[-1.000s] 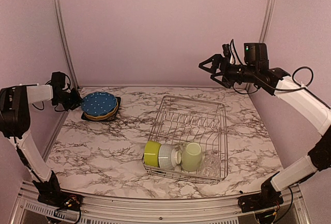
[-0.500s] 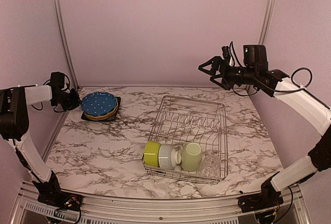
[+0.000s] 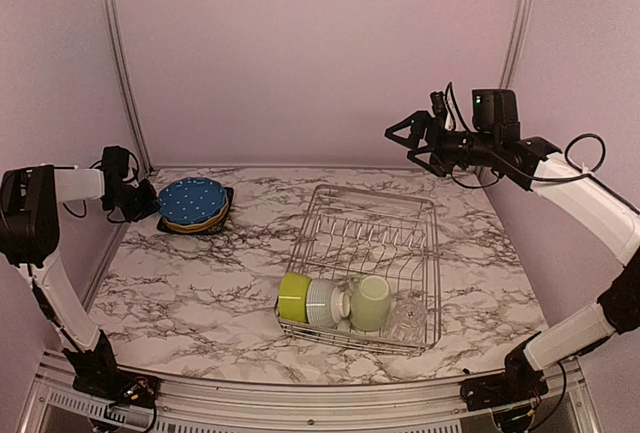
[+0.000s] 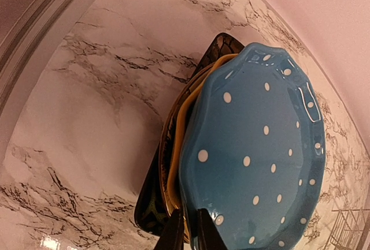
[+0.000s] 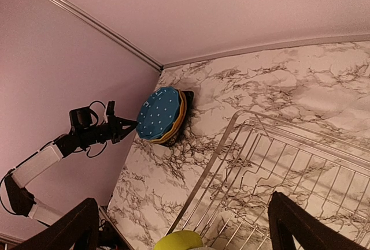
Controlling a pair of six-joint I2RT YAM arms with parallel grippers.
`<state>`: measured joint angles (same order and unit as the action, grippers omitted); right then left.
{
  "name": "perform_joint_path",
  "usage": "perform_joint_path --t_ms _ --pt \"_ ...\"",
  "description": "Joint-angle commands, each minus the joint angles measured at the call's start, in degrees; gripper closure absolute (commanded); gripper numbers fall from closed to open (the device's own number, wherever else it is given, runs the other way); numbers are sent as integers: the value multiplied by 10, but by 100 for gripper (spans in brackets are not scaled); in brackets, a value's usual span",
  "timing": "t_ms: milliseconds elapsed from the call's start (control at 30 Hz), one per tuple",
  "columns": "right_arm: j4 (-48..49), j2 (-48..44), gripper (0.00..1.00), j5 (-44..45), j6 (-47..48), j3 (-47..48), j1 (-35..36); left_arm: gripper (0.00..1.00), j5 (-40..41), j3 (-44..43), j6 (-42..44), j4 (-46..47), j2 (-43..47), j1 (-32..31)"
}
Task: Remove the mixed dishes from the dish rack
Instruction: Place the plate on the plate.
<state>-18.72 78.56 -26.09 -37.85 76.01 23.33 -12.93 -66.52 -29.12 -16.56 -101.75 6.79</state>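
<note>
The blue dotted plate [image 3: 193, 198] [image 4: 260, 157] [image 5: 161, 114] lies on top of a stack at the far left, over an orange plate [image 4: 191, 97] and a black plate [image 4: 222, 45]. My left gripper [image 3: 152, 201] [image 4: 188, 230] is shut, its tips at the stack's left rim. The dish rack [image 3: 375, 189] [image 5: 231, 129] holds a lime-green bowl [image 3: 293, 296] [image 5: 179, 241], a white ribbed bowl [image 3: 322, 303], a pale green mug [image 3: 371, 302] and a clear glass [image 3: 408, 318] along its near end. My right gripper [image 3: 404, 145] [image 5: 182, 198] hangs open and empty, high above the rack's far end.
The marble table [image 3: 200, 283] is walled in by pink panels on three sides. The plate stack sits close to the left wall's metal rail [image 3: 120, 63]. Rows of upright tines fill the rack's far half.
My left gripper's fingers have closed together and shifted slightly down and right toward the plate stack. The right arm has barely moved.
</note>
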Motion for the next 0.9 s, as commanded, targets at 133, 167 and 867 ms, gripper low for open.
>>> perform_joint_path --t_ms 133,167,867 --pt "14 -12 2 -3 -10 -5 -2 91 10 13 18 -6 -17 -1" --pt "15 -13 2 -4 -10 -5 -2 91 12 13 20 -8 -14 0" --pt "-132 -13 2 -22 122 61 44 1 30 -16 37 -28 167 -32"
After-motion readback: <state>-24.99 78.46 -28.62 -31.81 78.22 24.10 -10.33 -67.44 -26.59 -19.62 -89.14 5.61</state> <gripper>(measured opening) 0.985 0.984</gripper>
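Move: The left gripper still pinches the near-left rim of the blue plate, whose middle lies about 4 cm ahead, 8 cm to the right and 2 cm below. The orange plate lies right under the blue one, about 4 cm below the hand. The black plate is lowest, 3 cm ahead, 9 cm right and 6 cm down. From the right hand, the blue plate is some 46 cm left, 14 cm ahead and 27 cm down. Hold the left gripper almost still on the rim for a beat, then open the fingers from nearly shut to fully wide to let go of the blue plate. As they spread, ease back about 1 cm, then lift quickly straight up some 9 cm, away from the stack, tilting the fingertips about 10 degrees up towards level. ##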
